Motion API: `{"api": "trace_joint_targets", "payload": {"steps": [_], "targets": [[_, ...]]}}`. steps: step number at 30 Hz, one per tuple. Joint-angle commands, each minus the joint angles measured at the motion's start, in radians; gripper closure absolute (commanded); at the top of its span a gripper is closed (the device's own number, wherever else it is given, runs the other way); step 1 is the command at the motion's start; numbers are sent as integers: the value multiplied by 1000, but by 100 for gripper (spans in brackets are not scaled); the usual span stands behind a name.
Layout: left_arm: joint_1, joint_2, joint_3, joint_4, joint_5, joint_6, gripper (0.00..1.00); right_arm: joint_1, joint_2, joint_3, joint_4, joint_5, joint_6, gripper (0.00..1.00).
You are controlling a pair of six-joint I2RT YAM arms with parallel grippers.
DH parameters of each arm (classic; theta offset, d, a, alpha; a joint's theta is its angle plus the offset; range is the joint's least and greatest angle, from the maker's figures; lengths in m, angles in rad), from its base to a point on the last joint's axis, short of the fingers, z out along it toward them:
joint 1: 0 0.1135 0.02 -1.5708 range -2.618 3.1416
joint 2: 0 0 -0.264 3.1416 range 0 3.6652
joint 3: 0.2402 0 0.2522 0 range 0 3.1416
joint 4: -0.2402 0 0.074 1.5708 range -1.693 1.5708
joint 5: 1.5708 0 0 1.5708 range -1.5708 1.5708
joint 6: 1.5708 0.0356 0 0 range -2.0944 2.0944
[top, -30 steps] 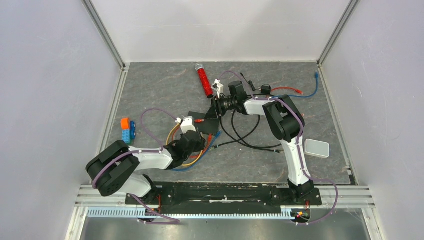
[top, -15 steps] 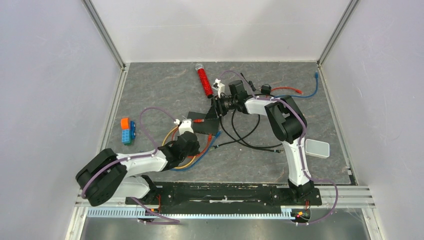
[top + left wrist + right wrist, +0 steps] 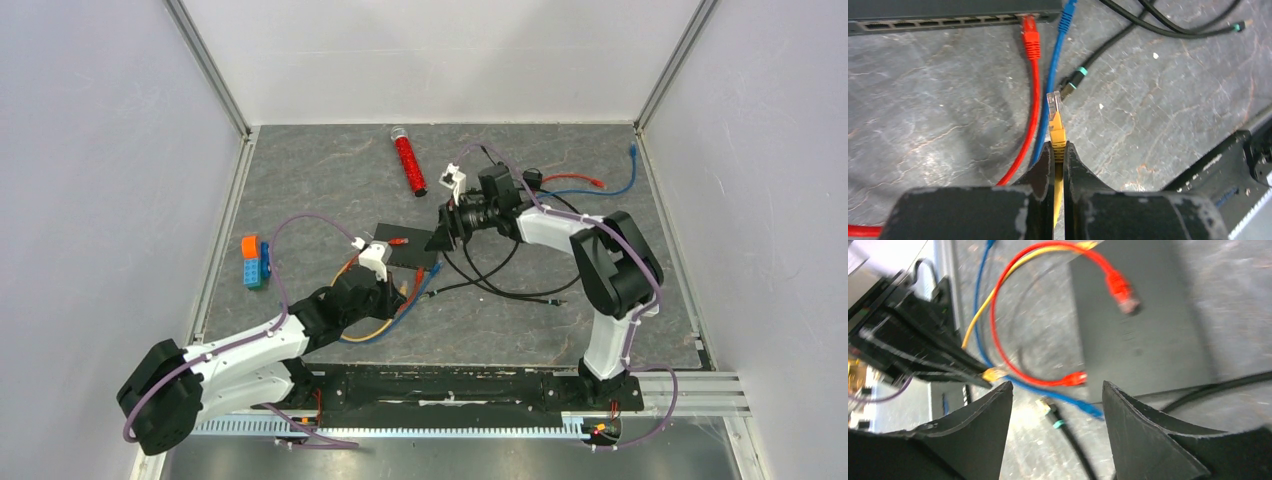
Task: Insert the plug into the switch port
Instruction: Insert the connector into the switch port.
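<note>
My left gripper (image 3: 1058,145) is shut on the yellow plug (image 3: 1055,117), which sticks out forward of the fingertips, its clear tip aimed toward the black switch (image 3: 948,21). The row of switch ports (image 3: 938,22) lines the switch's near edge, well ahead of the plug. A red plug (image 3: 1030,37) and a blue plug (image 3: 1066,12) lie at that edge. From above, the left gripper (image 3: 392,288) sits just near of the switch (image 3: 405,255). My right gripper (image 3: 440,240) is open at the switch's right end, holding nothing (image 3: 1058,390).
A black cable with a teal ring (image 3: 1075,80) lies right of the plug. Another red plug (image 3: 1120,287) rests on top of the switch. A red tube (image 3: 407,165) lies behind, toy bricks (image 3: 252,260) at left, more cables (image 3: 590,185) at back right.
The left gripper has shut on the yellow plug and risen a little. The right gripper opened wider and rose at the switch's right end.
</note>
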Motion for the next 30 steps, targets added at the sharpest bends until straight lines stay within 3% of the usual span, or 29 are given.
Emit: {"api": "trace_joint_targets", "payload": {"steps": [1,8,23,25,28,30], "targets": [[1,9,36,25,152,53,98,63,-73,-84,41,-155,-101,33],[1,14,42,80,245,34,98,140,-96,-123,4,-275,-224,37],[1,-25,8,154,295,6,98,143,-32,-92,-45,-350,-304,45],[1,-20,4,164,296,4,98,142,-31,-94,-42,-377,-315,58],[1,-18,3,157,278,8,98,142,-41,-92,-32,-411,-314,86],[1,-16,6,147,250,10,98,142,-53,-93,-14,-409,-292,95]]}}
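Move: The yellow plug, still pinched by the left fingers, juts about 2 cm ahead, 1 cm right and 1 cm below the left hand. From the right hand it lies some 9 cm back, 5 cm left and 2 cm lower. The open right gripper waits roughly 11 cm ahead, 7 cm right and 1 cm above the left hand. From the right hand, the switch is about 1 cm ahead, 6 cm left and 8 cm below; its inserted red plug is 5 cm back, 4 left and 8 below. Quickly backward, about 12 cm in all, the right hand sweeps from beside the switch to the yellow plug, turning some 30 degrees counter-clockwise; it slows over the last stretch and finally closes its fingers around the clear plug head. The left hand keeps its grip at the boot, shifting right and back towards the right gripper, then rising slightly, with a slight clockwise turn. ##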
